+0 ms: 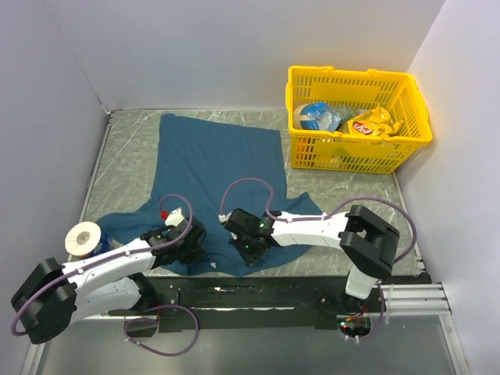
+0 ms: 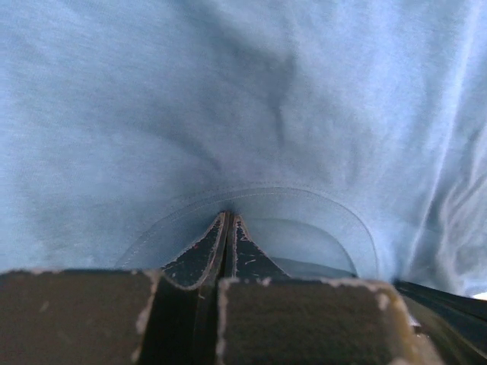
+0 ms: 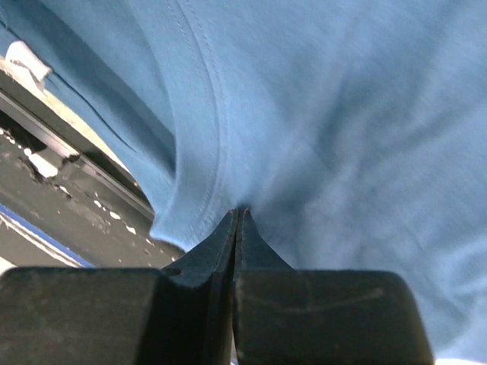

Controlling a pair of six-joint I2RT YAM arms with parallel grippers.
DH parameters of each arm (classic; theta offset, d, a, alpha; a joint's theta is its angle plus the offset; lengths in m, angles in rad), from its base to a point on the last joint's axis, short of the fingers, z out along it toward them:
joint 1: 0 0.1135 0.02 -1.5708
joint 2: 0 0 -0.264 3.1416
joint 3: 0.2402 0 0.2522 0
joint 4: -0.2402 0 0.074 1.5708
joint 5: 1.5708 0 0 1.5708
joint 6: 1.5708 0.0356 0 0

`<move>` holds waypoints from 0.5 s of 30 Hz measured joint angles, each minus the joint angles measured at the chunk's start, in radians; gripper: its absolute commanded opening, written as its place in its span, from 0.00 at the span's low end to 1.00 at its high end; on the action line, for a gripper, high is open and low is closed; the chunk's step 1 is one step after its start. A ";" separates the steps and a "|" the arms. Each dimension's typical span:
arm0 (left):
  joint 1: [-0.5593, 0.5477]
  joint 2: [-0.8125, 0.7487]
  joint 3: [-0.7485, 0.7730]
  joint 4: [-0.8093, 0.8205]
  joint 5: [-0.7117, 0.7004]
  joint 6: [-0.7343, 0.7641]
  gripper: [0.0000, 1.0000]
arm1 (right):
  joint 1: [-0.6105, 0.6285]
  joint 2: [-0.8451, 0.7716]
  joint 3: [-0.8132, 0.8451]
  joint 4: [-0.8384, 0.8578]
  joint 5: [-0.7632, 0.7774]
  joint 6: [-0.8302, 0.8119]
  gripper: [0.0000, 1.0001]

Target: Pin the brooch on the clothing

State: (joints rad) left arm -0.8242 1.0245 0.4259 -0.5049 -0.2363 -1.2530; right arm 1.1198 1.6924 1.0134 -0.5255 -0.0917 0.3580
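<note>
The clothing (image 1: 211,156), a teal-blue T-shirt, lies flat on the table with its collar toward the arms. In the top view my left gripper (image 1: 197,241) and my right gripper (image 1: 250,255) both rest low on the shirt by the near collar edge, a hand's width apart. In the left wrist view my left gripper (image 2: 230,215) is shut, its tips in the collar seam of the clothing (image 2: 251,99), with folds running to them. In the right wrist view my right gripper (image 3: 240,211) is shut where the collar band of the clothing (image 3: 342,122) curls. The brooch is out of view.
A yellow basket (image 1: 298,141) with packets stands at the back right. A roll of tape (image 1: 82,237) sits by the left arm. A white label (image 3: 27,57) lies at the shirt's near edge, short of the black rail (image 3: 68,198). White walls close in the table.
</note>
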 measured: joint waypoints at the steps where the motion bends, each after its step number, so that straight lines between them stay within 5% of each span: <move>1: 0.000 -0.002 0.002 -0.009 -0.007 0.002 0.13 | 0.000 -0.011 0.000 -0.009 0.012 0.000 0.00; 8: -0.001 0.010 0.170 -0.063 -0.090 0.069 0.47 | -0.046 -0.154 0.020 -0.051 0.134 0.004 0.00; 15: 0.041 0.141 0.405 0.000 -0.118 0.213 0.81 | -0.313 -0.337 -0.074 0.009 0.209 0.050 0.00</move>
State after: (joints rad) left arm -0.7830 1.1656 0.8307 -0.5049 -0.3546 -1.0397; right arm 0.8070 1.3552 0.9398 -0.5163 0.1173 0.4076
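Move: The brooch lies on the shirt about 12 cm ahead of my left hand and 4 cm to its left, level with the fingertips. The white collar tag is some 5 cm to that hand's right and 3 cm back. From my right hand the brooch is about 14 cm ahead and 18 cm to the left, the tag 10 cm to the left and 1 cm back, and the right sleeve some 10 cm ahead and 15 cm to the right. I lift both hands off the collar end of the shirt. My left hand rises about 11 cm while going forward 9 cm and a little right, passing to the right of the brooch, its fingers opening to over half. My right hand stays shut and goes forward, up and then increasingly right towards the sleeve, swinging clockwise, tips tilting forward. ##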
